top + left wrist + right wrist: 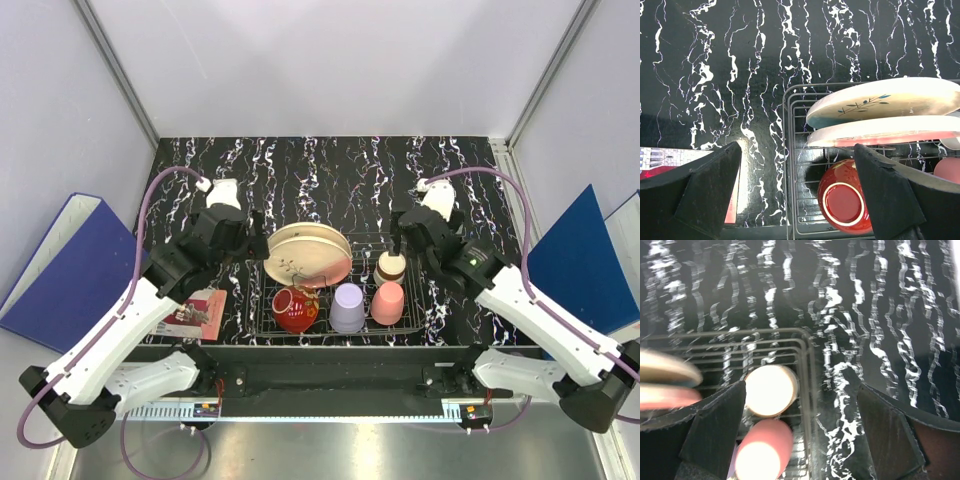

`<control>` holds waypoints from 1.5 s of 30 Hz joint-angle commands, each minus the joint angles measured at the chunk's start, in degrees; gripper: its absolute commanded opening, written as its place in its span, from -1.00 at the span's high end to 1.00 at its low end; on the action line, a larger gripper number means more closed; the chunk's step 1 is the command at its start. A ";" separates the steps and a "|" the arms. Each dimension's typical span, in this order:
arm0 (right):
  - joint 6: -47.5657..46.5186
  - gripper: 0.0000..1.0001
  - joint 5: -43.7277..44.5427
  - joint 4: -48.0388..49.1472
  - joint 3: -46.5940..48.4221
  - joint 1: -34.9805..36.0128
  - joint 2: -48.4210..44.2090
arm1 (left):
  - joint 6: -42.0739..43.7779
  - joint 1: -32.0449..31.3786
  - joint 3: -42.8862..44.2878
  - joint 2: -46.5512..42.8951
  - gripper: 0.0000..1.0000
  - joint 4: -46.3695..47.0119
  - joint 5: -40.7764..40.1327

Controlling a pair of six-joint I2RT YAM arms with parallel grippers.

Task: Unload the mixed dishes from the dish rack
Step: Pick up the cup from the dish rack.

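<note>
The wire dish rack (345, 334) stands at the table's near middle. In it two cream plates (308, 255) stand on edge, with a red bowl-cup (294, 310), a lilac tumbler (347, 307), a pink tumbler (387, 303) and a small brown-cream cup (390, 267). My left gripper (250, 236) is open above the rack's left edge. Its view (797, 192) shows the blue-sided plate (885, 100), the pink-sided plate (880, 132) and the red bowl-cup (842, 202). My right gripper (405, 238) is open over the rack's right edge. Its view (800, 432) shows the cup (771, 390) and the pink tumbler (762, 450).
A red printed card (200, 310) lies on the black marbled table (330, 170) left of the rack. Blue binders lean at the left (60, 265) and at the right (580, 260) outside the table. White walls close in the back and sides.
</note>
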 commanded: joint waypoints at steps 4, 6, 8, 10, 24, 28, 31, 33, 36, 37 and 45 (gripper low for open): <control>0.49 -0.99 -8.62 3.01 -1.74 9.65 -6.19 | 0.45 -0.26 -0.29 -4.28 -0.98 2.98 -0.52; 4.69 -0.99 -6.87 0.39 -1.57 14.22 -5.75 | 0.63 -0.26 -0.55 -4.90 -0.98 3.24 -0.52; 7.87 -0.99 -0.73 -2.60 -0.17 23.26 -3.82 | 0.63 -0.26 -0.81 -5.25 -0.98 3.51 -0.61; 12.26 -0.98 6.28 -5.24 3.69 32.63 1.07 | 0.37 -0.26 -0.90 -5.34 -0.98 3.68 -0.26; 24.14 -0.99 15.02 -13.43 8.55 41.31 10.17 | -0.42 -0.26 -2.75 -8.51 -0.98 3.77 -0.08; 24.76 -0.99 13.80 -13.00 6.43 39.73 8.05 | -0.78 -0.26 -3.10 -8.25 -0.98 4.12 0.44; 23.09 -0.99 10.73 -10.28 4.77 38.32 7.00 | -1.04 -0.26 -3.10 -7.63 -0.98 4.21 0.97; 22.12 -0.99 8.63 -8.87 3.80 38.23 7.43 | -1.30 -0.26 -3.19 -7.45 -0.98 4.30 1.41; 21.60 -1.00 7.04 -7.28 3.01 38.23 9.71 | -1.48 -0.26 -3.45 -7.54 -0.98 4.39 1.59; 21.60 -0.99 6.86 -6.67 2.92 38.23 10.24 | -1.48 -0.26 -3.71 -7.63 -0.98 4.39 1.59; 19.84 -1.00 5.27 -2.80 3.00 37.62 13.23 | -2.09 -0.26 -4.59 -8.33 -0.98 4.39 2.29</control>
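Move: The purple cup stands in the rack some 15 cm to the right hand's left, 9 cm back towards the base and about 14 cm below it. At much the same height, the pink cup lies about 5 cm left and 7 cm back of the hand, the brown-and-white cup 5 cm left and level with it, and the red bowl 26 cm left and 9 cm back. From the left hand the purple cup lies about 19 cm right, 10 cm back and 15 cm down. Swing the right gripper left and back over the rack towards the purple cup, about 16 cm left and 13 cm back, turning it counter-clockwise nearly 30 degrees. Ease back right some 4 cm with a slight turn back, then come left again about 2 cm while sinking some 3 cm over the cup. Keep the fingers wide open and touch nothing. ##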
